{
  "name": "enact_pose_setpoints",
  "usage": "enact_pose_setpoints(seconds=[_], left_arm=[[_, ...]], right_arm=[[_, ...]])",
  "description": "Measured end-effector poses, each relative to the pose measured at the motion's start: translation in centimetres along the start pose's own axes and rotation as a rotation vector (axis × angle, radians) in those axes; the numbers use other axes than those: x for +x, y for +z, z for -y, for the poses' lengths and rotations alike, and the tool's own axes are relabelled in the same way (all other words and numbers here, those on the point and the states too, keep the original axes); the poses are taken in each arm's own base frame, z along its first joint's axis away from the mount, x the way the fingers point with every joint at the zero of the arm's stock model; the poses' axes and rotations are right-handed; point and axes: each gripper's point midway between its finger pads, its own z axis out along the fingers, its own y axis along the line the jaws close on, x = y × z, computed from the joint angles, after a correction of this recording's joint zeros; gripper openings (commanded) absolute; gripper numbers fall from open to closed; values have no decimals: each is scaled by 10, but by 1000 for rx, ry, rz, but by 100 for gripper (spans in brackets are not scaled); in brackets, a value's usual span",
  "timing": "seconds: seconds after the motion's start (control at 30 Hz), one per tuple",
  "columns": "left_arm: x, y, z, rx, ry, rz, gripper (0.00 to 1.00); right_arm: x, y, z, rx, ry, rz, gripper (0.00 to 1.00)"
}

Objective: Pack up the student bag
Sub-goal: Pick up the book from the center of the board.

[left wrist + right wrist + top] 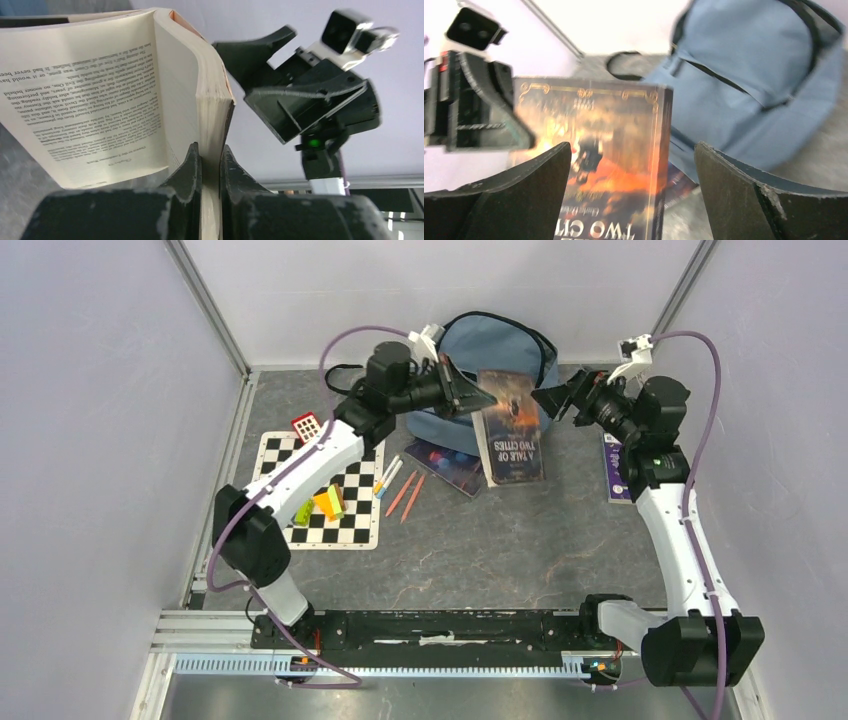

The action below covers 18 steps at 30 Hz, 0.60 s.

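Note:
The student bag (pixel 500 345) is a blue-grey backpack lying at the back of the table; it also shows at the upper right of the right wrist view (pixel 749 75). In front of it a paperback, "A Tale of Two Cities" (pixel 515 440), is held tilted in the air with its top edge raised. My left gripper (pixel 480 392) is shut on the book's upper left edge. In the left wrist view the fingers (pixel 192 165) pinch the cover and a wad of pages (pixel 125 85). My right gripper (pixel 546 400) is open just right of the book. Its jaws (pixel 632 150) straddle the spine (pixel 614 160) without touching it.
A chessboard mat (pixel 320 490) with yellow, green and orange blocks (pixel 325 505) lies at the left, a red gadget (pixel 305 425) at its corner. Pens (pixel 387 475), orange pencils (pixel 406 495), a dark booklet (pixel 445 462) and a purple book (pixel 614 470) lie on the grey table.

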Motion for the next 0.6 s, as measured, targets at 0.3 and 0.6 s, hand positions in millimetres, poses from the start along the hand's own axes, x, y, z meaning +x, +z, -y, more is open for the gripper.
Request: enact_pose_setpoints(seconds=[0.3, 0.6], left_arm=[[-54, -29, 31, 119, 142, 159, 2], [-49, -32, 45, 185, 183, 131, 2]], right_arm=[[-15, 1, -54, -355, 126, 110, 97], [-6, 7, -59, -443, 90, 67, 98]])
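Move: The left fingers already hold the book by its left edge; its middle hangs about 5 cm to their right, 3 cm back and 5 cm lower. From the right hand, empty and wide open, the book's middle lies some 8 cm left, 3 cm back and 6 cm below. The backpack is roughly 18 cm ahead of that hand, 12 cm left and 22 cm down; the purple book is about 4 cm ahead, 20 cm right and 31 cm down. Upward, mostly, the left hand carries the book about 6 cm, drifting some 3 cm left and slowing after the first half, its wrist tipping the book a little. The right hand swings left about 5 cm and rises 3 cm towards the book's cover, slightly back, turning some 20 degrees counter-clockwise with its left side rolling up; its fingers stay wide open. ##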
